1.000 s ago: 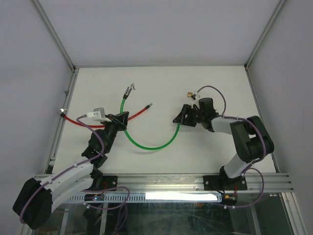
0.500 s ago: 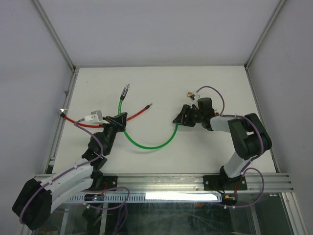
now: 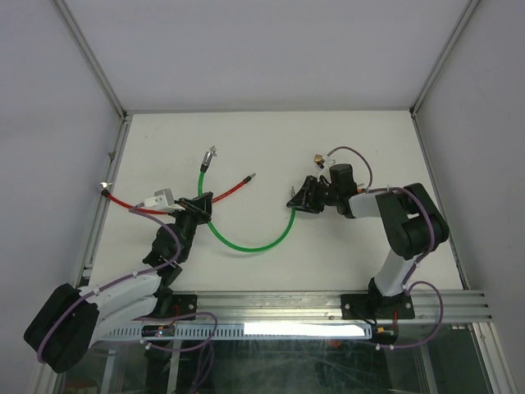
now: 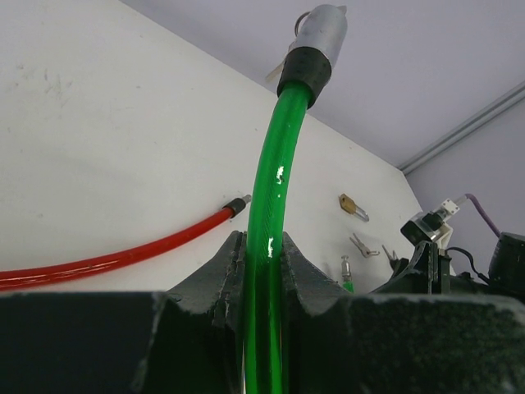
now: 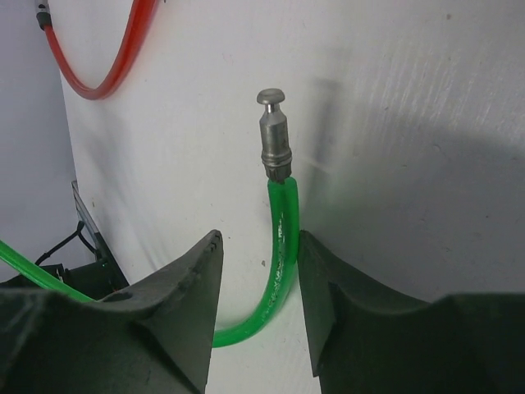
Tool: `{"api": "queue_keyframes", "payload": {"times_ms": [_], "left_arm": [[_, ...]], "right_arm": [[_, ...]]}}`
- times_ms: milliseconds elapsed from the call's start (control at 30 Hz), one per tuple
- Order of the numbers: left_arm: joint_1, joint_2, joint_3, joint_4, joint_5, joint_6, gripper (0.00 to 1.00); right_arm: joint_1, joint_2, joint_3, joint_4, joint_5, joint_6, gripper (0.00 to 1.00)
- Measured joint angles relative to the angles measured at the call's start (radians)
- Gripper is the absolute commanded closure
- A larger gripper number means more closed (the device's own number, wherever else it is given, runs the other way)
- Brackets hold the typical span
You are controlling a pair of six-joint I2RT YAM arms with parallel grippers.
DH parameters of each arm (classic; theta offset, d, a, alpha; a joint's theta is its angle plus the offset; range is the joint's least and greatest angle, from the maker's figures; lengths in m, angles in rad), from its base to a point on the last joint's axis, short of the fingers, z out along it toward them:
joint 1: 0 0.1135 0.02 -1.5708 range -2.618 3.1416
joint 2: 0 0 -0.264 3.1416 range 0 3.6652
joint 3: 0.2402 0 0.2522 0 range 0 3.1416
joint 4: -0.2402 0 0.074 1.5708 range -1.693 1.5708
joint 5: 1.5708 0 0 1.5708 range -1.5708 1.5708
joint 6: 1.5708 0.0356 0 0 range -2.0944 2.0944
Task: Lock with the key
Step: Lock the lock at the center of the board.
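A green cable lock curves across the table. Its silver barrel is held up off the surface, with a small metal ring showing at its far end. My left gripper is shut on the green cable just below the barrel. The cable's other end carries a metal pin and sticks up off the table. My right gripper stands open around the cable just behind that pin; the cable touches one finger, with a gap to the other. Loose keys lie beyond the right gripper.
A red cable lies at the left, one end near the table's middle, and passes close to my left gripper. A small brass piece and silver keys lie on the table. Frame walls border both sides.
My right gripper's jaws have narrowed around the green cable's pin end and it has shifted slightly left. The left gripper has kept its grip; the barrel end has swung a little left.
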Motion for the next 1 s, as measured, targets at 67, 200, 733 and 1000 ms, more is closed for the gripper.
{"api": "queue_keyframes", "payload": {"times_ms": [67, 200, 733, 1000], "left_arm": [[0.0, 0.026, 0.0, 0.018, 0.002, -0.003, 1.0], [-0.014, 0.1, 0.0, 0.065, 0.013, -0.012, 1.0], [-0.052, 0.243, 0.021, 0.165, 0.043, -0.024, 1.0], [-0.052, 0.242, 0.034, 0.168, 0.105, 0.005, 1.0]], "right_arm": [[0.001, 0.005, 0.002, 0.002, -0.003, 0.009, 0.57], [0.01, 0.007, 0.003, 0.002, 0.001, 0.011, 0.58], [0.036, 0.014, 0.042, -0.058, 0.101, -0.099, 1.0], [0.037, -0.048, 0.064, -0.16, 0.104, -0.248, 1.0]]}}
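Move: Between the right hand's half-open fingers, about 1 cm below its hand point, runs the green hose just behind its metal plug; the plug is roughly 4 cm farther ahead. The red hose's tip lies about 7 cm ahead and 11 cm left of that hand, the brass padlock some 12 cm ahead and 6 cm right. From the left hand, already gripping the hose, the plug lies about 3 cm ahead, 22 cm right and 12 cm below. Closing from about half open to nearly shut, the right fingers pinch the green hose behind its plug while that hand eases about 1 cm down and forward, then starts to lift. The left hand keeps its grip and carries its part of the hose about 4.5 cm right towards the plug, dipping some 3 cm before rising halfway back, and turning a little clockwise. ##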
